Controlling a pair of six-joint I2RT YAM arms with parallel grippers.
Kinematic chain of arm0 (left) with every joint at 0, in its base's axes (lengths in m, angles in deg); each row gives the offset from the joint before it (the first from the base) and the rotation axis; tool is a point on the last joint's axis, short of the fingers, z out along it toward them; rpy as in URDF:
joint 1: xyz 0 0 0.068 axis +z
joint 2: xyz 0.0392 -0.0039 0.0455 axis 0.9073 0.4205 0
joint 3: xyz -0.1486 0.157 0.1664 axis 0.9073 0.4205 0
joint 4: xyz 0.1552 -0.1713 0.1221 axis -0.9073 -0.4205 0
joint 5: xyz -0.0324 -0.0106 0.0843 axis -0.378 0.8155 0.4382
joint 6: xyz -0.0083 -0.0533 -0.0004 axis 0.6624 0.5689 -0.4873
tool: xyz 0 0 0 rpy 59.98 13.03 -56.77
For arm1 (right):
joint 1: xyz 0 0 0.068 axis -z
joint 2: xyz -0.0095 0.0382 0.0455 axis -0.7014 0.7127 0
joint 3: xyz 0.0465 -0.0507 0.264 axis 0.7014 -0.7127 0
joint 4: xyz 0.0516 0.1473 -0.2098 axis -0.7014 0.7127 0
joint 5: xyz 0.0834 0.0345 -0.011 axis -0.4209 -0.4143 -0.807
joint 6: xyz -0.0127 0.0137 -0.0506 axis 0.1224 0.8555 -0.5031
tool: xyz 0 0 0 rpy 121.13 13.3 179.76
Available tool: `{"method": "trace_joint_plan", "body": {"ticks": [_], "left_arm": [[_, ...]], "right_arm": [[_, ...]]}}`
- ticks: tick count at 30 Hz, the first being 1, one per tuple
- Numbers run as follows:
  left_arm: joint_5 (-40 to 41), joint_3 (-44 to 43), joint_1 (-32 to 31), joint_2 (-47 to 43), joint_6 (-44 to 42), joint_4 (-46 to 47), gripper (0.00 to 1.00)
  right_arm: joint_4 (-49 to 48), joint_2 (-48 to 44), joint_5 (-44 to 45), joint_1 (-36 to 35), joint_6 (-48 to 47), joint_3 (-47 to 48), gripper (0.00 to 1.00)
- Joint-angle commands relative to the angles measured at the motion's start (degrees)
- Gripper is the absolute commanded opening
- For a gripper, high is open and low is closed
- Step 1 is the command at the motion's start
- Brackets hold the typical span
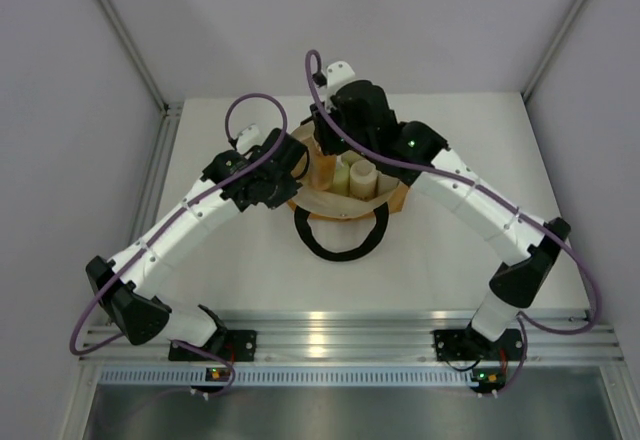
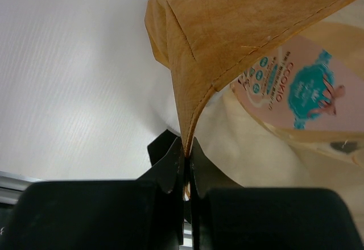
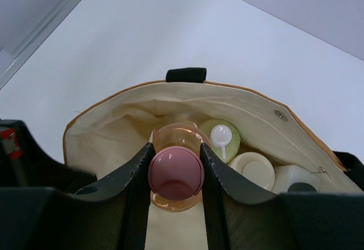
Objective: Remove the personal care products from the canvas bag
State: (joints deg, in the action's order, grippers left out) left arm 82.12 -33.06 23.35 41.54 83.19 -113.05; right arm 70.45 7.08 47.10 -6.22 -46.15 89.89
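The canvas bag (image 1: 392,200) stands open-mouthed at mid-table, tan outside (image 2: 227,28) with cream lining (image 3: 119,130). My left gripper (image 2: 186,143) is shut on the bag's rim at its left side (image 1: 293,167). My right gripper (image 3: 176,148) is above the bag's mouth and is shut on the orange bottle with the pink cap (image 3: 176,173). Beside it in the bag stand the yellow-green bottle with a white top (image 3: 219,139), the short cream cylinder (image 3: 253,170) and a black-capped bottle (image 3: 301,187). A pink and teal bottle label (image 2: 296,91) shows in the left wrist view.
The bag's black loop handle (image 1: 340,240) lies on the white table (image 1: 230,270) in front of the bag; another black loop (image 3: 186,75) sits at the far rim. Grey walls close in the table at the back and both sides.
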Motion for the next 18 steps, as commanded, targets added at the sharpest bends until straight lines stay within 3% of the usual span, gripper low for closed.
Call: {"method": "trace_joint_plan", "body": {"ticks": [1, 11, 18], "left_arm": [[1.33, -0.83, -0.32, -2.13, 0.08, 1.21, 0.0], [1.33, -0.47, -0.32, -2.66, -0.27, 1.21, 0.0], [1.15, -0.12, -0.32, -3.01, -0.27, 1.12, 0.0]], "right_arm": [[-2.35, -7.34, -1.0, -1.62, -0.76, 7.81, 0.0], [3.19, -11.56, 2.77, -1.45, -1.64, 14.67, 0.0], [6.79, -14.28, 12.68, -1.18, -4.36, 18.54, 0.0]]}}
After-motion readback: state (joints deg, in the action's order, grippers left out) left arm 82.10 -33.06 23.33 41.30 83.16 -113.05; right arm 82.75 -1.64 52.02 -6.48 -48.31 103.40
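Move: Already gripped at its pink cap, the orange bottle hangs below the right hand. The bag's right rim, the side it is being taken to, is about 19 cm to this hand's right, 2 cm farther out and 14 cm lower. In the bag, some 26 cm down, stand the green bottle 5 cm ahead and 3 cm right, and the cream bottle 3 cm ahead and 9 cm right. From the left hand, that rim lies 25 cm right and 5 cm ahead, about level. Drawing the orange bottle on up out of the bag, the right hand rises about 12 cm while swinging some 7 cm to the right over the bag's mouth and easing 4 cm back, with the sideways part quickening towards the end. It tilts up by roughly 10 degrees and keeps its grip on the cap. The left hand stays put, still pinching the bag's left rim. ##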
